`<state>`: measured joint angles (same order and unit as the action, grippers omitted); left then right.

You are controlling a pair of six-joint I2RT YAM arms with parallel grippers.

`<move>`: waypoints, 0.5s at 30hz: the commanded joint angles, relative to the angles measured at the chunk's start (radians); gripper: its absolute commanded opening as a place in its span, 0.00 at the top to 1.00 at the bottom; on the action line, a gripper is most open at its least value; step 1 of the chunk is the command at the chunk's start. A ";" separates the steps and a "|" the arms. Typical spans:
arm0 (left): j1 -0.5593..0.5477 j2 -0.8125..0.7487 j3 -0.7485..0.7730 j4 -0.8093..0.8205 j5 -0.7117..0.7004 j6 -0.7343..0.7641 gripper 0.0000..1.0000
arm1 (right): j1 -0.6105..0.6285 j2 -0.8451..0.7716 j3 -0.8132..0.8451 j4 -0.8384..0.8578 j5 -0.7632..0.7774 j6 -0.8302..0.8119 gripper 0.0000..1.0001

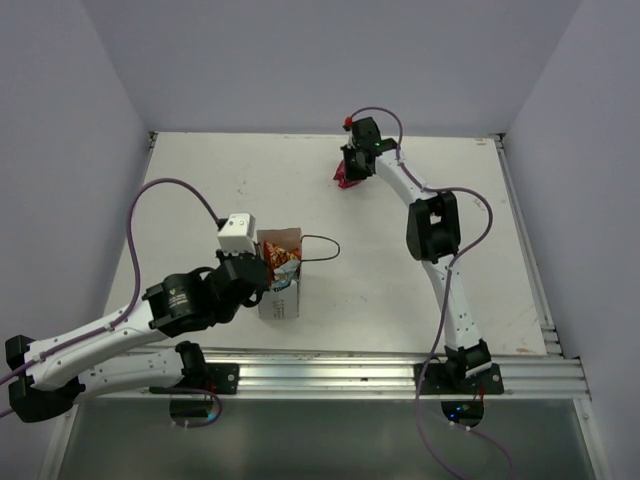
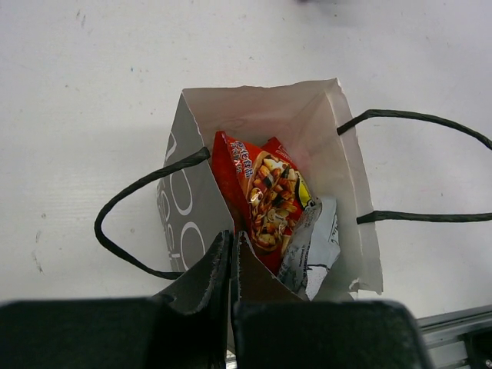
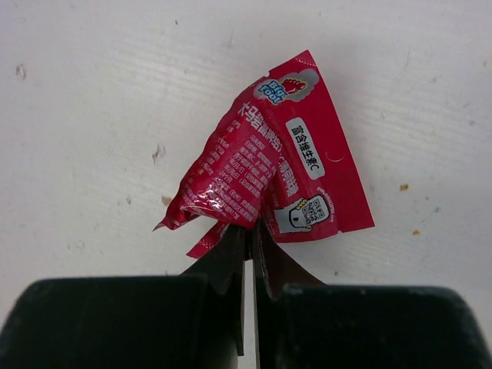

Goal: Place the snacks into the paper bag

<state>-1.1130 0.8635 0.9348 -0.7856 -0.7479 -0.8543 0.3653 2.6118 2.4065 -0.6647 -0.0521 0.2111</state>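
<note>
The white paper bag (image 2: pixel 192 200) stands open near the table's front left (image 1: pixel 283 302). Inside it, a red-orange snack (image 2: pixel 265 192) leans upright with a pale blue-clear snack (image 2: pixel 317 242) beside it. My left gripper (image 2: pixel 233 247) is shut on the bag's left wall, at the rim (image 1: pixel 262 276). Far back on the table, my right gripper (image 3: pixel 250 231) is shut on the lower edge of a crumpled magenta snack (image 3: pixel 269 165), which rests on the table under the fingers (image 1: pixel 345 181). In the top view the right gripper (image 1: pixel 352 170) sits just above that packet.
The bag's thin black loop handles hang outward, one to its right (image 1: pixel 325 248) and one on the lettered side (image 2: pixel 131 204). An aluminium rail (image 1: pixel 350 375) runs along the table's near edge. Walls close in on the table (image 1: pixel 200 190) at the left, back and right.
</note>
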 commanded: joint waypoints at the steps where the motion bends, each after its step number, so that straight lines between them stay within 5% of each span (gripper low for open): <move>1: -0.002 -0.018 0.013 0.052 -0.015 -0.028 1.00 | 0.001 -0.158 -0.082 -0.076 -0.020 -0.026 1.00; 8: -0.002 -0.067 -0.039 0.063 -0.011 -0.034 1.00 | 0.056 -0.578 -0.348 -0.082 -0.156 -0.029 1.00; 15: -0.002 -0.107 -0.077 0.049 -0.004 -0.038 1.00 | 0.308 -0.843 -0.412 -0.266 -0.150 -0.050 1.00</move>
<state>-1.1130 0.7753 0.8722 -0.7715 -0.7464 -0.8558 0.5636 1.8797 2.0106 -0.8162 -0.1558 0.1837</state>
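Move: The right fingers are already shut on the pink snack packet, down at the table. The paper bag it is bound for stands about 33 cm back and 15 cm to the left, its middle some 9 cm higher. Inside lie the red snack packet, roughly 33 cm back, 14 left and 14 up, and the silver one, about 36 back, 13 left and 12 up. From the left hand, pinching its rim, the bag's middle is about 6 cm ahead, 5 right and 9 below. Right hand, still pinching the pink packet, lifts about 23 cm while sweeping some 18 cm back towards the bag. ##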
